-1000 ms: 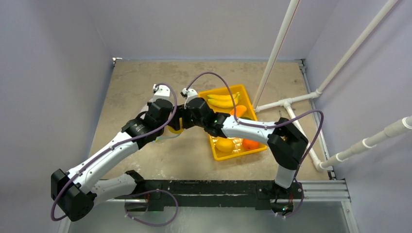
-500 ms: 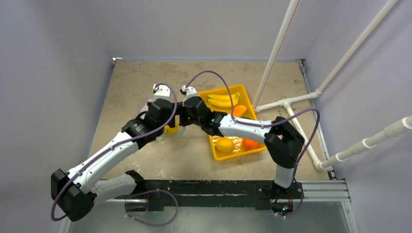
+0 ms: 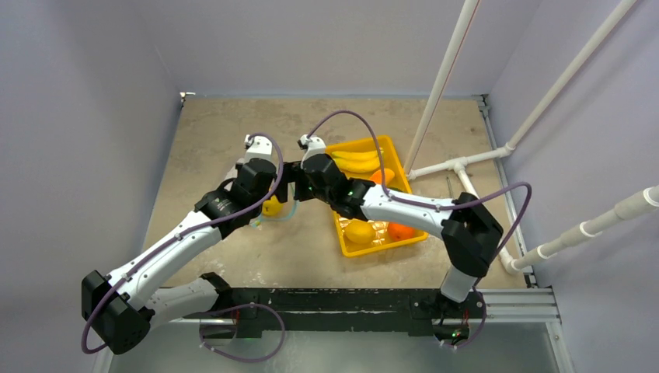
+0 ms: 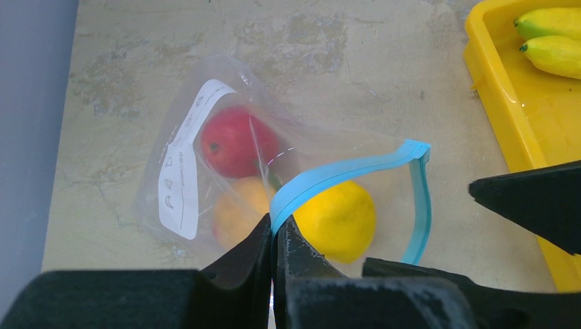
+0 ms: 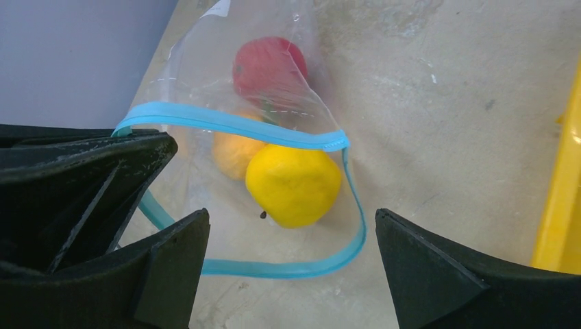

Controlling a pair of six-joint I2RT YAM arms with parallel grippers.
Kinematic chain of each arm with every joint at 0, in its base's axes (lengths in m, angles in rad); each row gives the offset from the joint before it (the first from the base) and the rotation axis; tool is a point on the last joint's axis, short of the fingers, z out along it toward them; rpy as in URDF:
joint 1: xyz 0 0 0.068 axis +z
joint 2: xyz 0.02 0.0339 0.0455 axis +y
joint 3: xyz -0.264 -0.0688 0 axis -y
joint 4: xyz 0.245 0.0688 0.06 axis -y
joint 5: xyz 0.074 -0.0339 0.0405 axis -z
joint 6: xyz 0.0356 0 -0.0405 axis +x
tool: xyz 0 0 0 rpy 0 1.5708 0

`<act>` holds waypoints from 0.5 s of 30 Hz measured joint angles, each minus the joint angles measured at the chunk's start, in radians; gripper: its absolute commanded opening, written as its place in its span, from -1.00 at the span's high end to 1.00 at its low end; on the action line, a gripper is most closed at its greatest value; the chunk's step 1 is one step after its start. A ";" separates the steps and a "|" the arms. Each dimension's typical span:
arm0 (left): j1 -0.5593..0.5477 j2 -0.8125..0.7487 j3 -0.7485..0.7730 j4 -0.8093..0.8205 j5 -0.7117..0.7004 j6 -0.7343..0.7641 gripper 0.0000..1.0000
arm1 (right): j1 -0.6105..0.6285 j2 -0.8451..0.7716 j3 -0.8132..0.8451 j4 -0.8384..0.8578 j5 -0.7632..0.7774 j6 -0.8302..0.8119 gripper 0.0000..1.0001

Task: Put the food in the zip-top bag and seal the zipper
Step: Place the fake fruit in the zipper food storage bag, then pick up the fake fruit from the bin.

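The clear zip-top bag (image 4: 205, 130) lies on the table with its mouth held up and open. Inside it are three pieces of food: a red fruit (image 4: 236, 140), an orange one (image 4: 236, 209) and a yellow one (image 4: 339, 219) just inside the mouth. My left gripper (image 4: 275, 223) is shut on the teal zipper (image 4: 349, 171), lifting the upper lip. My right gripper (image 5: 291, 216) hangs open over the mouth, with the yellow fruit (image 5: 293, 185) below it and nothing between its fingers. From above, both grippers meet left of the tray, the left gripper (image 3: 268, 198) beside the right gripper (image 3: 299, 186).
The yellow tray (image 3: 385, 249) stands right of the bag and holds bananas (image 3: 356, 159), a yellow fruit (image 3: 360, 231) and two orange fruits (image 3: 401, 231). White pipes (image 3: 458, 167) run along the right side. Grey walls close in the table.
My right gripper's jaws have spread wider and it has shifted slightly towards the tray. The left gripper keeps its hold on the zipper.
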 measured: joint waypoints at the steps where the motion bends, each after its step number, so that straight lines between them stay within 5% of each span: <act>1: 0.000 0.000 0.000 0.000 0.000 0.000 1.00 | 0.000 -0.020 -0.012 -0.008 0.013 0.000 -0.85; 15: 0.000 0.003 0.000 0.000 0.003 0.000 1.00 | 0.000 -0.161 -0.082 -0.193 0.164 0.023 -0.86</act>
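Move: Some 20 cm to the right hand's right, 10 cm back and 11 cm below lies the oval yellow fruit in the tray. The orange is level with that fruit and 12 cm farther right; the bananas lie 24 cm farther out than it. The bagged yellow fruit sits about 4 cm left of the right hand, level ahead/back and 10 cm below. From the left hand, the oval fruit is about 26 cm right, 10 cm back and 13 cm below. Drawing away from the bag mouth with fingers still wide open and empty, the right hand swings about 6 cm to the right towards the tray, rising some 1.5 cm and then sinking again, while the wrist turns about 10 degrees clockwise. The left hand stays in place, fingers shut, and keeps pinching the bag's blue zipper rim to hold the mouth open. ##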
